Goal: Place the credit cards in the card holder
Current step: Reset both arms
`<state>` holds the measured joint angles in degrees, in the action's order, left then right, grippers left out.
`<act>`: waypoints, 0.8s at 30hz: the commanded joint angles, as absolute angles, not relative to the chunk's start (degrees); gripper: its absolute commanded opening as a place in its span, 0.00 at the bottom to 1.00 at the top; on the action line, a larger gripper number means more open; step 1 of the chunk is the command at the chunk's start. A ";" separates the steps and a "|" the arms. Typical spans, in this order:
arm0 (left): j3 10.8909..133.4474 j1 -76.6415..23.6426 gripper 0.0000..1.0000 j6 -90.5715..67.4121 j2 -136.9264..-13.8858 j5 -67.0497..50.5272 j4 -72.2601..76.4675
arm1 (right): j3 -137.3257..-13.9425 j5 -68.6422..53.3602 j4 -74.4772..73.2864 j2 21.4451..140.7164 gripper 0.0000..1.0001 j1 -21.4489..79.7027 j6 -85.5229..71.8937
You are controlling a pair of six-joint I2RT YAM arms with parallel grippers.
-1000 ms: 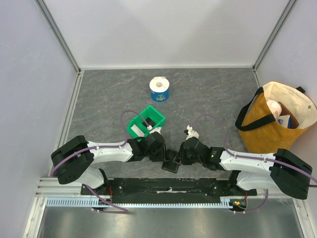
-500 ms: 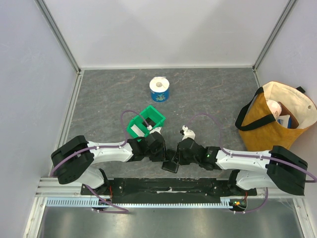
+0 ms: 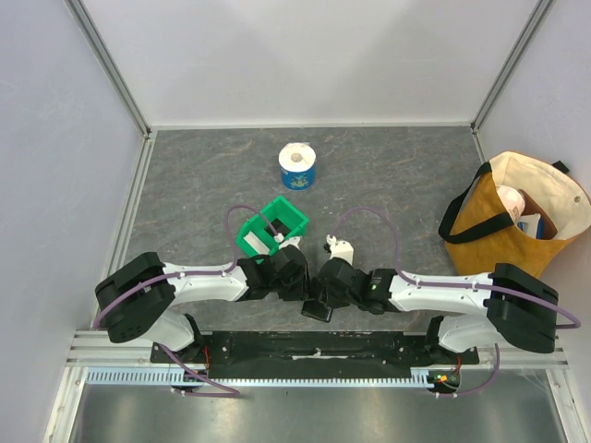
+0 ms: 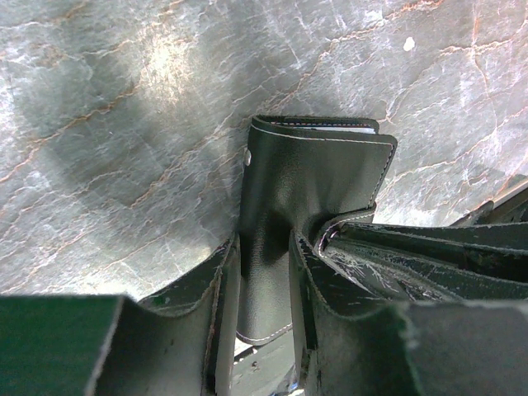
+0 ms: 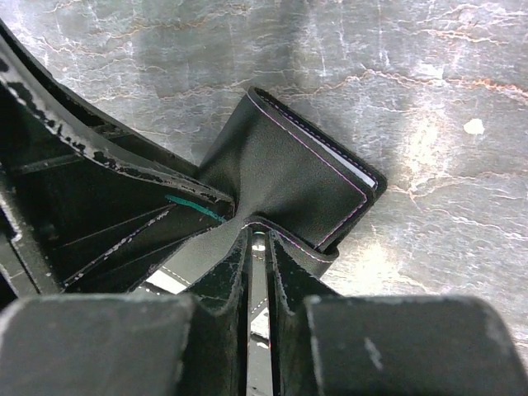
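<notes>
The black card holder (image 3: 319, 310) lies low at the table's near middle, with both grippers on it. In the left wrist view, one black leather flap (image 4: 276, 214) runs down between the fingers of my left gripper (image 4: 264, 247), which is part open. A pale card edge (image 4: 330, 129) peeks from the holder's far fold. My right gripper (image 5: 260, 239) is pinched almost together on a thin stitched edge of the card holder (image 5: 289, 165). The same pale sliver (image 5: 364, 176) shows at that corner. From above, my left gripper (image 3: 307, 292) and right gripper (image 3: 323, 293) meet over the holder. No loose credit cards show.
A green plastic bin (image 3: 271, 229) stands just behind my left wrist. A blue-wrapped paper roll (image 3: 297, 166) sits at the far middle. An orange and cream tote bag (image 3: 517, 221) leans at the right wall. The black base rail (image 3: 314, 346) runs along the near edge.
My right arm has slid left, bringing its wrist up against the left gripper over the card holder, and its jaws have narrowed. The left arm has stayed put.
</notes>
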<state>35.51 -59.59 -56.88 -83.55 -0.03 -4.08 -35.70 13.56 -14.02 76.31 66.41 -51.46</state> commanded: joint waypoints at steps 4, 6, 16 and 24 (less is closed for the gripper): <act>35.60 -60.03 0.34 -56.16 -84.20 0.53 -3.16 | -34.37 13.53 -18.63 80.94 0.13 69.43 -53.35; 35.51 -60.03 0.34 -56.16 -84.11 0.53 -3.16 | -34.71 13.71 -19.07 82.08 0.12 69.52 -53.70; 34.37 -60.03 0.41 -55.99 -82.36 1.67 -1.59 | -34.19 15.99 -20.22 81.22 0.23 69.52 -53.97; 33.58 -60.20 0.89 -50.98 -71.56 10.62 -2.81 | -41.48 22.68 -17.41 71.64 0.69 65.14 -43.87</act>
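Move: The card holder lies folded under both hands, its middle about 2 cm to the right of the left hand, level with it and about 1 cm below. From the right hand the holder's middle is about 1 cm to the left, neither ahead nor back, some 1 cm lower, with the snap strap at its fingertips. The green tray stands about 17 cm ahead of the left hand and 9 cm to its left; the paper roll is about 30 cm ahead and 3 cm left. The holder's snap strap, already at the right hand's narrow fingertips, is pressed down as that hand sinks about half a centimetre; then its fingers open wide and come free, the hand rising and easing to its right. The left hand stays at the holder's left side, then spreads its fingers and lifts away about 3 cm, also forward, its tips beginning to swing back. ##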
